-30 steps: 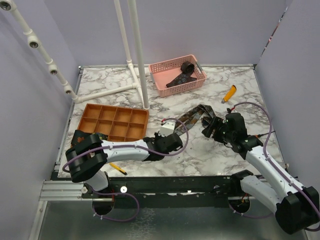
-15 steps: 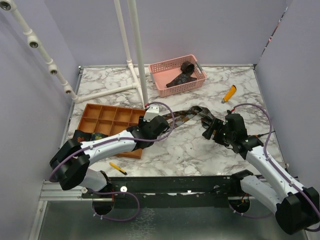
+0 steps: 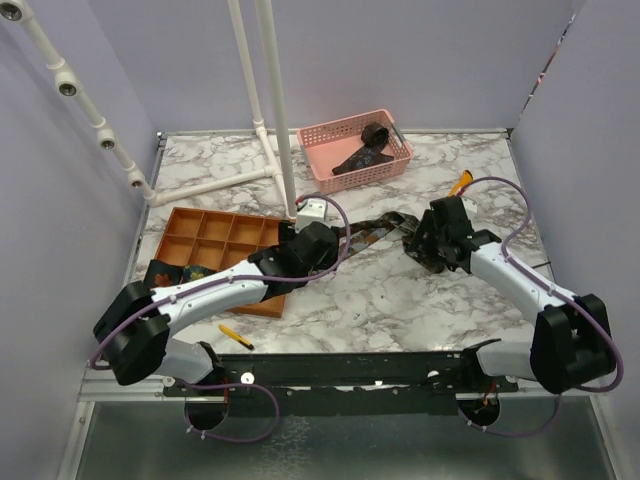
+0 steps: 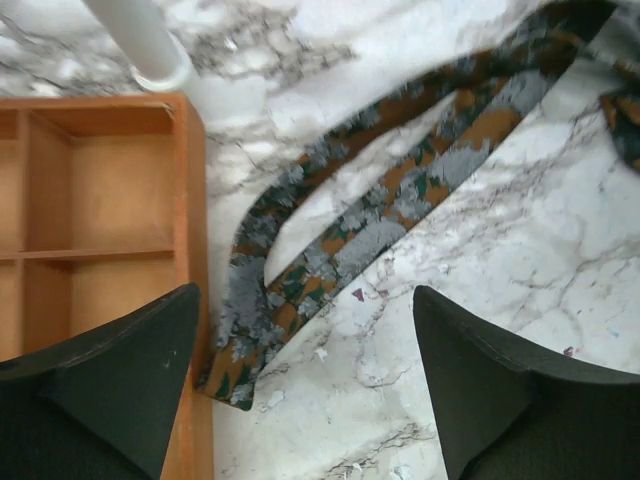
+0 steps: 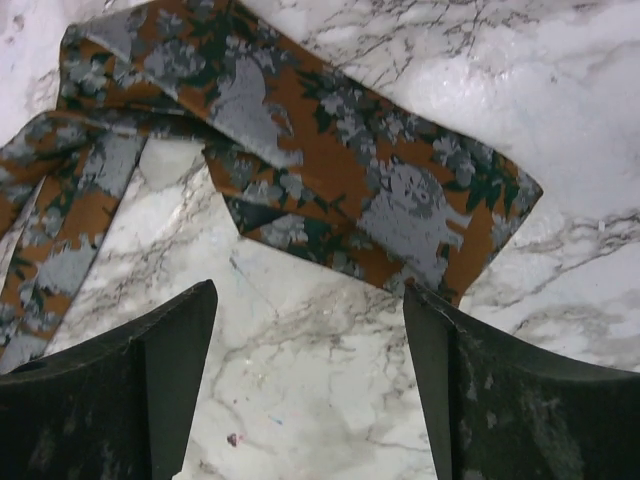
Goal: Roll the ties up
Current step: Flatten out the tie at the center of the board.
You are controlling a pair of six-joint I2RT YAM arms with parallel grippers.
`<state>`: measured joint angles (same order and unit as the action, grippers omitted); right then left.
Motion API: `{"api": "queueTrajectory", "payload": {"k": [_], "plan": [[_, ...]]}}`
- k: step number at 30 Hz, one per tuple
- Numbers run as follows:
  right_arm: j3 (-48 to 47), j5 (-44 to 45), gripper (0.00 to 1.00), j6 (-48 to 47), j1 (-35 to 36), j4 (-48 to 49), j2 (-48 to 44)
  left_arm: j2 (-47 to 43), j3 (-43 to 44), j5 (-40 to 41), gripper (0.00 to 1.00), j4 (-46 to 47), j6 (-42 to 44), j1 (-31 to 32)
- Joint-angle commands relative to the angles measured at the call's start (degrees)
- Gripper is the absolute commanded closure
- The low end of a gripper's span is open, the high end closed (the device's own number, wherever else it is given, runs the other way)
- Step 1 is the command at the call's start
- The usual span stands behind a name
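One unrolled tie (image 3: 375, 230), dark with rust and grey flowers, lies folded on the marble between my two grippers. In the left wrist view its narrow end (image 4: 240, 350) rests against the orange tray's wall (image 4: 195, 250). My left gripper (image 4: 305, 385) hovers over that end, open, nothing between its fingers (image 4: 120, 370). The right wrist view shows the tie's wide end (image 5: 330, 170) just beyond my open right gripper (image 5: 310, 360), which holds nothing. From above, the left gripper (image 3: 322, 248) and the right gripper (image 3: 428, 248) sit at opposite ends of the strip. More dark ties (image 3: 365, 145) lie in the pink basket (image 3: 320, 135).
The orange compartment tray (image 3: 215, 228) stands left of the tie, partly under my left arm. A white pipe frame (image 3: 280, 120) rises behind it. An orange-handled tool (image 3: 460, 184) lies at the back right. A yellow pen (image 3: 237, 337) lies near the front edge.
My left arm swung back and left, rising from the tie's narrow end, and its jaws opened. My right gripper shifted toward the tie's wide end.
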<state>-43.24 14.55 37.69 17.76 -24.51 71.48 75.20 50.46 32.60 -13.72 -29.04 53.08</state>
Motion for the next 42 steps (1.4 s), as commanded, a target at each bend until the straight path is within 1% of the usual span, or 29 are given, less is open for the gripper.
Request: {"api": "queueTrajectory", "payload": {"k": [1, 3, 5, 6, 8, 9, 10, 12, 14, 17, 20, 25, 28, 29, 30, 31, 32, 34, 36, 39, 40, 42], "plan": [[-3.82, 4.49, 0.23, 0.44, -0.58, -0.33, 4.03, 6.21, 1.05, -6.82, 0.15, 2.35, -0.13, -0.12], [-0.91, 1.2, 0.27, 0.73, -0.55, 2.42, 0.18, 7.45, 0.33, -7.63, 0.18, 4.52, -0.99, -0.17], [1.41, -2.46, 0.33, -0.3, -0.53, 3.77, -3.03, 8.43, -0.24, -7.52, 0.19, 8.06, -0.94, -0.17], [1.36, -4.19, 0.34, -0.37, -0.41, 2.99, -3.0, 9.17, -0.42, -7.15, 0.2, 10.22, -0.95, -0.21], [-0.09, -3.13, 0.34, 0.98, -0.07, -1.82, -0.27, 11.44, -0.05, -7.72, 0.23, 13.37, -0.77, -0.81], [0.06, -2.34, 0.34, 1.67, -0.08, -2.88, 0.99, 13.08, 0.67, -8.41, 0.27, 15.02, -0.81, -1.33], [0.52, -1.36, 0.33, 2.22, -0.13, -3.31, 1.88, 15.27, 1.87, -8.95, 0.34, 14.99, -0.83, -1.9], [1.54, 0.33, 0.28, 3.9, -0.87, -4.0, 3.12, 19.4, 4.23, -10.14, 0.48, 13.13, -1.53, -2.86], [2.24, 0.72, 0.25, 5.7, -2.08, -4.44, 3.47, 22.0, 4.63, -10.28, 0.57, 11.28, -2.6, -3.5], [1.59, 3.45, 0.19, 7.38, -2.57, -5.21, 3.66, 23.24, 2.33, -9.43, 0.64, 11.34, -5.14, -3.91], [-0.31, 5.02, 0.16, 8.67, -3.96, -6.24, 6.17, 24.38, 0.27, -8.63, 0.7, 11.55, -7.69, -4.07], [-1.25, 4.49, 0.16, 12.77, -7.18, -4.46, 9.98, 24.64, -2.67, -9.21, 0.79, 13.34, -9.65, -4.05], [-3.56, 4.4, 0.17, 12.92, -7.59, -4.72, 14.97, 23.92, -4.33, -9.79, 0.85, 14.51, -9.63, -4.07], [-4.56, 4.21, 0.2, 12.51, -7.62, -5.16, 16.75, 23.74, -4.73, -10.1, 0.87, 15.0, -9.56, -4.12], [-5.19, 3.78, 0.26, 11.92, -7.64, -5.22, 18.3, 23.57, -5.25, -10.39, 0.9, 15.29, -9.47, -4.12], [-5.42, 3.44, 0.34, 11.44, -7.64, -5.26, 18.98, 23.37, -5.74, -10.63, 0.92, 15.48, -9.46, -4.07], [-5.33, 3.24, 0.46, 10.89, -7.57, -5.32, 19.03, 23.14, -6.14, -10.95, 0.94, 15.6, -9.5, -4.11], [-5.15, 3.43, 0.65, 8.95, -7.57, -6.09, 17.92, 22.65, -6.98, -11.41, 0.97, 16.15, -9.7, -4.08], [-6.78, 5.09, 0.77, 5.18, -7.56, -9.36, 16.89, 22.17, -7.88, -11.72, 0.99, 16.84, -10.12, -4.12], [-12.04, 7.46, 0.98, -2.93, -7.35, -16.56, 15.38, 21.86, -9.16, -13.17, 1.0, 18.16, -10.9, -4.04], [-13.98, 8.85, 0.99, -5.99, -6.99, -19.39, 14.49, 21.77, -9.51, -13.7, 1.0, 18.43, -11.23, -3.97], [-17.03, 9.92, 1.0, -11.77, -6.5, -24.56, 13.47, 21.42, -10.12, -14.29, 1.0, 18.67, -11.62, -3.56]]}}
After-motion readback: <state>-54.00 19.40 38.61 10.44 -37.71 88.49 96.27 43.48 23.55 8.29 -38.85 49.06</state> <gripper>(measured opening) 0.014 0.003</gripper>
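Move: The tie's left stretch, two strips running out from beside the tray, is about 2 cm ahead of the left hand, 3 cm to its right and 13 cm below. The tray's middle lies some 23 cm left and 2 cm back, the white pole's foot about 14 cm ahead and 8 cm left. For the right hand, the tie's wide tip is level ahead, 4 cm right and 7 cm below; the tie's bend is 9 cm ahead and 9 cm left, the yellow cutter 20 cm ahead and 11 cm right. Down some 12 cm and a little to the right and forward, the left hand tips its fingers more steeply and closes them fully at the tie's left stretch. The right hand wavers, sinks about 6 cm while shifting right and turning clockwise, shuts on the near edge of the wide tip, then starts up about 2 cm with the cloth pinched, partly turning back. ##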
